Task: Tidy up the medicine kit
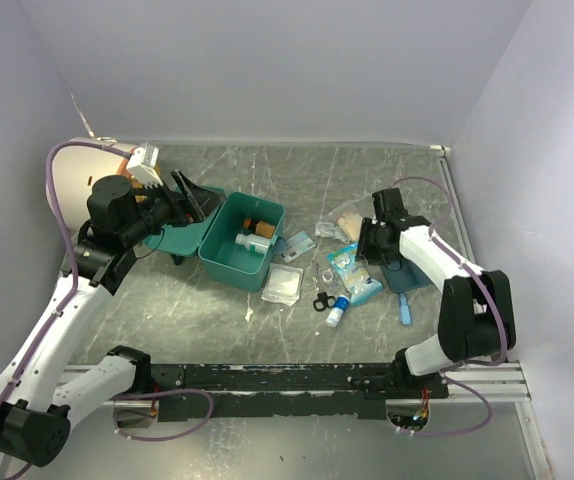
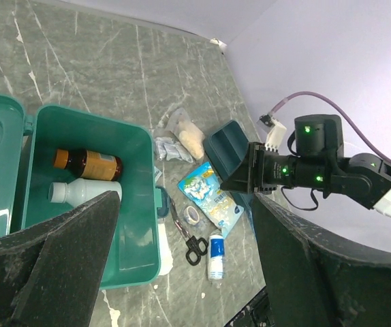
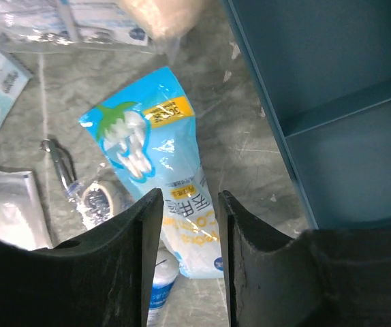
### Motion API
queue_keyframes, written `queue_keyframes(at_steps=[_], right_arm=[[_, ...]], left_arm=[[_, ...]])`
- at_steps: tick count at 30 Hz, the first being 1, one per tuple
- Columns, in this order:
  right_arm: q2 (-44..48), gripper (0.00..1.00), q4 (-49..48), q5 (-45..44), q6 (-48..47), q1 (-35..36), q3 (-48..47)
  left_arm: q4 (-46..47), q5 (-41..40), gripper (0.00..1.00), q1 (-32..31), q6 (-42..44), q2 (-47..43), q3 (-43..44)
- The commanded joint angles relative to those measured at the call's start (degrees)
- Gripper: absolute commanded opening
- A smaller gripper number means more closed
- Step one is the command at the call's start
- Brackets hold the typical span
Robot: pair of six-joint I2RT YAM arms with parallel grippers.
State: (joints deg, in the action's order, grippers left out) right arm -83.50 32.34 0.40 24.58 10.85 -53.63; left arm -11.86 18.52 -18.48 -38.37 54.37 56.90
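The medicine kit (image 1: 229, 262) is a teal box standing open left of centre, its lid (image 1: 179, 236) folded out to the left. Inside lie a brown bottle (image 2: 90, 163) and a white bottle (image 2: 80, 192). My left gripper (image 1: 185, 195) hovers open over the lid, nothing between its fingers (image 2: 80, 231). My right gripper (image 3: 189, 204) hangs low over a light blue packet (image 3: 156, 143), jaws partly open and astride its lower end.
A darker teal divided tray (image 3: 345, 102) lies right of the packet. Scissors (image 2: 192, 242), a tape roll (image 2: 191, 215) and a small blue-and-white bottle (image 2: 214, 255) lie between kit and packet. A cream bag (image 1: 347, 218) and gauze packets (image 1: 328, 230) sit behind, a white pouch (image 1: 284, 284) by the kit.
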Motion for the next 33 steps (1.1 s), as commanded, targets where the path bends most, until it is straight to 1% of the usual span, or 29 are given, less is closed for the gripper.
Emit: queue_keyframes(at_steps=[1, 4, 10, 11, 14, 16, 18, 23, 29, 33], right_arm=[[-3.0, 0.34, 0.3, 0.4, -2.6, -0.8, -0.8], [-4.8, 0.30, -0.7, 0.5, -2.7, -1.0, -1.1], [-7.9, 0.29, -1.7, 1.5, -4.2, -1.0, -1.2], [-8.2, 0.27, -1.8, 1.9, -4.3, -1.0, -1.3], [-8.5, 0.16, -1.6, 2.5, -4.3, -1.0, -1.9], [-7.8, 0.06, -1.3, 1.9, -4.0, -1.0, -2.4], [-6.5, 0.00, -1.1, 0.8, -3.8, -1.0, -2.9], [-2.3, 0.00, -0.1, -0.4, -3.0, -1.0, -3.5], [3.2, 0.00, 1.1, 3.1, -1.6, -1.0, -8.5], [6.1, 0.00, 0.2, 6.7, 0.3, -0.8, -12.5]], left_arm=[[-0.1, 1.9, 0.90, -0.2, 1.1, 0.8, 1.0], [-0.6, 1.7, 0.90, -0.2, 1.5, 0.8, 1.3], [-0.5, 1.4, 0.90, -0.2, 1.6, 0.7, 1.2], [-0.5, 1.4, 0.90, -0.2, 1.6, 0.7, 1.3], [-0.6, 1.3, 0.90, -0.2, 1.8, 0.8, 1.4], [-0.9, 1.3, 0.90, -0.2, 1.9, 0.7, 1.5], [-1.0, 1.3, 0.90, -0.2, 2.0, 0.5, 1.3], [-1.6, 0.9, 0.90, -0.2, 2.2, -0.3, 1.2], [-3.3, -1.0, 0.89, -0.2, 2.6, -2.1, 1.0], [-4.6, -3.4, 0.90, -0.2, 2.7, -3.7, 0.7]])
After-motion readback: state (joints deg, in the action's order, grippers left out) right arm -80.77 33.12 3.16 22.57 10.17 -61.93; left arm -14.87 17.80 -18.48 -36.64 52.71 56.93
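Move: The blue-and-white floss-pick bag lies about 5 cm below the right hand, its middle about 1 cm ahead and 1 cm to the left. The green tray's middle is some 9 cm to the hand's right and 5 cm ahead, the bag of tan gauze about 12 cm ahead and 2 cm left, and the tape roll level with the hand about 7 cm left. From the left hand the floss-pick bag is about 25 cm right, 3 cm ahead and 31 cm below. The right hand sinks about 4 cm almost straight down, its half-open fingers coming down over the floss-pick bag just right of the middle, and shuts them there to pinch up the film. Still pinching, it lifts the bag some 10 cm, drawing forward about 4 cm mostly in the later part of the rise, while the fingers swing outward from their steep downward slant by about 15 degrees. ##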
